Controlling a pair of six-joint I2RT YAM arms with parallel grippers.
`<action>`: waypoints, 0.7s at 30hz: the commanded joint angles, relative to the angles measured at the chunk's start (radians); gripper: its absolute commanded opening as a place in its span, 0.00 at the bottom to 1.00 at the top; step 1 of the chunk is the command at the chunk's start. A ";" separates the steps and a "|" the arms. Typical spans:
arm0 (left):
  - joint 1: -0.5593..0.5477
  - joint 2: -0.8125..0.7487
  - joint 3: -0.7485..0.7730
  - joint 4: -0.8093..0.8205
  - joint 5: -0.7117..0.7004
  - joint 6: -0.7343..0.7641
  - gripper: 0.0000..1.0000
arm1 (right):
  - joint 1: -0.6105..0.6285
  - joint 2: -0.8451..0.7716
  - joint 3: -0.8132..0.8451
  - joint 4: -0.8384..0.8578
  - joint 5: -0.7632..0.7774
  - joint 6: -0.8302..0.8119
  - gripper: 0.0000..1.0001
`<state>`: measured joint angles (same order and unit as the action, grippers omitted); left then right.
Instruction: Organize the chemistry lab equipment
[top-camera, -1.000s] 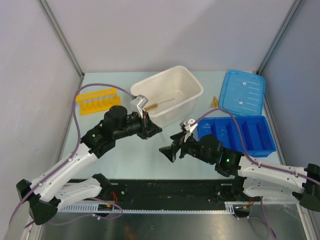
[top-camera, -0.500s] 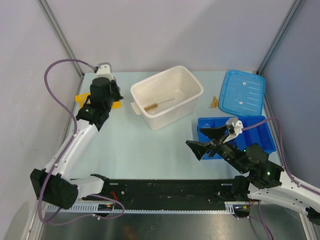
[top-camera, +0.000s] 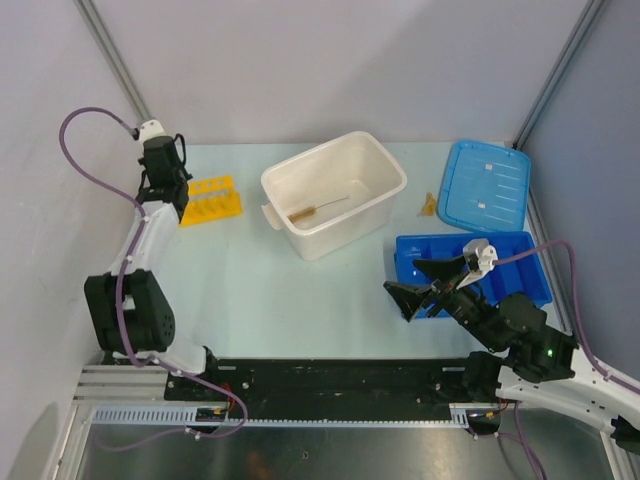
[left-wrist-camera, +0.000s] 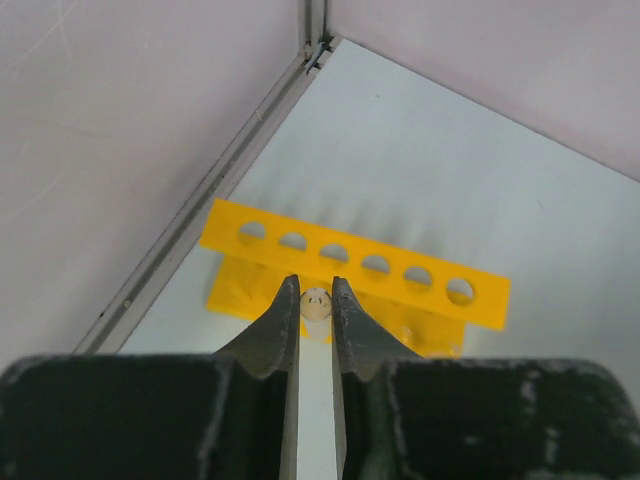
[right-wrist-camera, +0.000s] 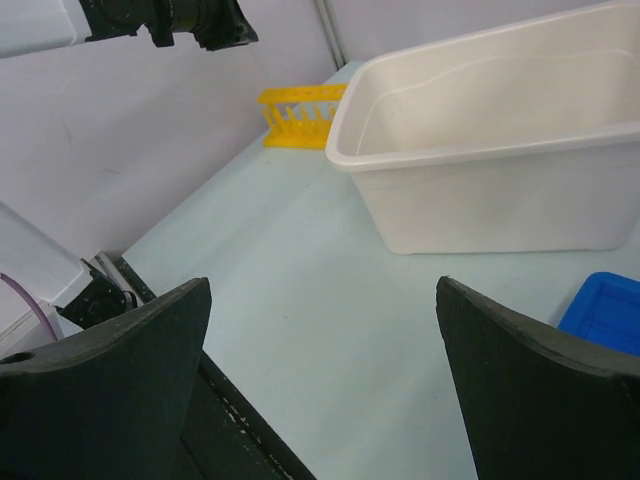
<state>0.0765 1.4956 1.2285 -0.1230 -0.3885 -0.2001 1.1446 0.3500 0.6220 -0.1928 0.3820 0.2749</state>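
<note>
My left gripper (top-camera: 172, 196) hangs at the far left over the yellow holed tube rack (top-camera: 211, 200), shut on a short clear tube (left-wrist-camera: 316, 303). In the left wrist view the tube's round end shows between the fingertips, just in front of the rack (left-wrist-camera: 380, 268) and its row of holes. My right gripper (top-camera: 425, 280) stands open and empty above the table, left of the blue divided tray; its wrist view shows bare table between the fingers (right-wrist-camera: 322, 285). A thin wire brush (top-camera: 318, 209) lies inside the white tub. A tiny amber piece (top-camera: 429, 204) sits beside the blue lid.
The white tub (top-camera: 385, 165) stands at the centre back, also in the right wrist view (right-wrist-camera: 500, 200). A blue lid (top-camera: 485, 185) lies at the back right, the blue divided tray (top-camera: 520, 290) in front of it. Walls close in left, right and behind.
My left arm swung from in front of the tub to the far left over the rack, still shut. The right arm drew back to the right and its jaws opened wider.
</note>
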 joint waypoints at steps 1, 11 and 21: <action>0.030 0.082 0.090 0.081 0.023 0.024 0.12 | 0.004 0.025 0.005 0.018 0.025 -0.013 0.99; 0.037 0.177 0.097 0.084 0.019 0.020 0.14 | 0.004 0.110 0.005 0.064 0.030 -0.010 0.99; 0.044 0.194 0.066 0.093 0.016 0.020 0.15 | 0.004 0.142 0.005 0.094 0.041 -0.024 0.99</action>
<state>0.1104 1.6814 1.2869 -0.0814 -0.3630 -0.1993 1.1446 0.4896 0.6216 -0.1581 0.4034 0.2676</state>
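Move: The left gripper still holds the glass tube and aims at the yellow rack, whose middle lies about 10 cm ahead, roughly in line sideways and some 14 cm below. The white tub stands about 37 cm to this gripper's right and 6 cm farther out, some 13 cm lower. From the empty right gripper the rack is some 41 cm ahead, 52 cm to the left and 20 cm below. Bring the left gripper down about 5 cm towards the yellow rack, starting with a quick reach of some 3 cm forward and slightly left, then sinking almost straight and halting above the rack. Keep the pinch on the tube and tip the fingers a touch downward. Let the open, empty right gripper ease down and left about 3 cm. ##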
